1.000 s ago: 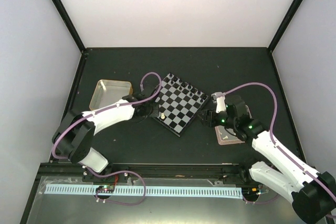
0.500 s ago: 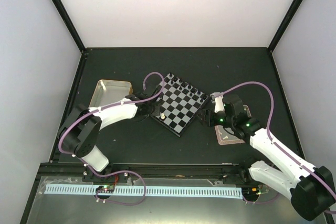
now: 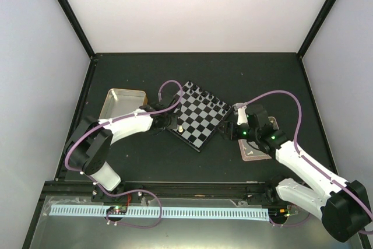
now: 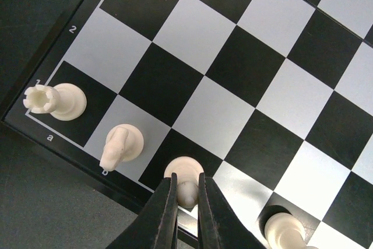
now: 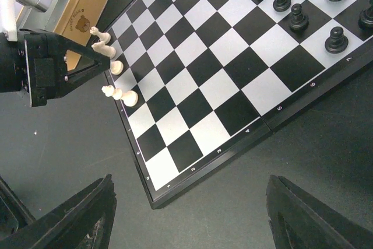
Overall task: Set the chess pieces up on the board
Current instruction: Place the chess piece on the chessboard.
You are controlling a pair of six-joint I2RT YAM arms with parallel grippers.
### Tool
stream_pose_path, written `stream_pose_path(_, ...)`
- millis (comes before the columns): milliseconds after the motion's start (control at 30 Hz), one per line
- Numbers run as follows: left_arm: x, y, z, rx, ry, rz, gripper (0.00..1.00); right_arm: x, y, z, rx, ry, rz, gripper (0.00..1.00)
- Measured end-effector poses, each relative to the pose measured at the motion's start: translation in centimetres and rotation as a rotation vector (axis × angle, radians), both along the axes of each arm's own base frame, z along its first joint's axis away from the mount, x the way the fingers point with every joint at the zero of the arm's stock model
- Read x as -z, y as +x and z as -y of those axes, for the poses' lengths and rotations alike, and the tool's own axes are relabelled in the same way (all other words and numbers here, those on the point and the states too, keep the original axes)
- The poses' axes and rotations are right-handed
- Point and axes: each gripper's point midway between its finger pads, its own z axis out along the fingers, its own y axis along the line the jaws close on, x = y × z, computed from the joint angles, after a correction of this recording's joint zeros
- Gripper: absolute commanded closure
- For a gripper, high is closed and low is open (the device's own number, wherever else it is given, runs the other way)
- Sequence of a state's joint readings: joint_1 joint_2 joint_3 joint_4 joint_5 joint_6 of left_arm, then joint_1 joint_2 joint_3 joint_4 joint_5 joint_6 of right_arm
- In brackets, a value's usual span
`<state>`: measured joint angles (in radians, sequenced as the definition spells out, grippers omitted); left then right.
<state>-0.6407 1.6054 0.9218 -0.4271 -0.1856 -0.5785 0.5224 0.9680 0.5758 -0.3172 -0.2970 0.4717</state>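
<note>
The board (image 3: pixel 200 115) lies tilted at mid table, with black pieces (image 3: pixel 204 94) along its far edge. In the left wrist view my left gripper (image 4: pixel 186 183) is shut on a cream bishop (image 4: pixel 185 166) whose base sits on a dark square at the board's (image 4: pixel 233 56) near edge. A cream rook (image 4: pixel 53 101) and a knight (image 4: pixel 120 144) stand to its left, and another cream piece (image 4: pixel 285 229) to its right. My right gripper (image 5: pixel 189 182) is open and empty above the table by the board's corner (image 5: pixel 175 161). In the top view the left gripper (image 3: pixel 170 122) is at the board's left edge and the right gripper (image 3: pixel 228 130) at its right.
A yellow-rimmed metal tin (image 3: pixel 122 104) stands left of the board. A pink tray (image 3: pixel 256 147) lies under the right arm. Black pawns (image 5: pixel 291 10) line the board's far rows in the right wrist view. Black frame posts stand at the table's back corners.
My left gripper has moved a little right, onto the board's left edge. My right gripper has shifted slightly towards the board.
</note>
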Motion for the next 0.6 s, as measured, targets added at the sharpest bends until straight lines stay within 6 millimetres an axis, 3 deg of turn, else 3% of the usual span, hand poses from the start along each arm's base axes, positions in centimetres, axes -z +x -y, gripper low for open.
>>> stream_pose_path(267,0.3,-0.6,-0.1,0.007,0.005,-0.030,0.64,0.0,0.0,0.0,0.005,0.003,-0.004,0.28)
stream_pose_path(400,0.4,-0.9,-0.1,0.011,0.003,-0.047,0.59,-0.2,0.2,0.5,0.040,-0.006,-0.002,0.29)
stream_pose_path(533,0.1,-1.2,-0.1,0.016,-0.006,-0.056,0.58,-1.0,1.3,2.7,0.186,-0.053,0.020,0.31)
stream_pose_path(600,-0.9,-1.4,0.0,0.018,-0.023,-0.045,0.57,-1.5,2.1,5.0,0.317,-0.099,0.041,0.32)
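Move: Between the left fingertips, directly at the hand point and reaching about 1 cm below it, is the cream bishop on c1. The knight stands about 1 cm ahead and 2 cm left of that hand, the rook about 3 cm ahead and 4 cm left, and the tall piece on e1 some 3 cm back and 4 cm right. From the right hand, the pink tray lies roughly 13 cm right, 2 cm ahead and 13 cm below; the chessboard's middle is about 10 cm ahead and 11 cm left. Letting go of the bishop on c1, the left fingers spread to a bit under half open while the hand draws back about 1.5 cm, then starts upward at the very end, by about 1 cm. The right hand waits first, then sweeps right about 5 cm towards the pink tray, slightly forward and up, swinging clockwise nearly 20 degrees with its fingers staying wide open and empty. ##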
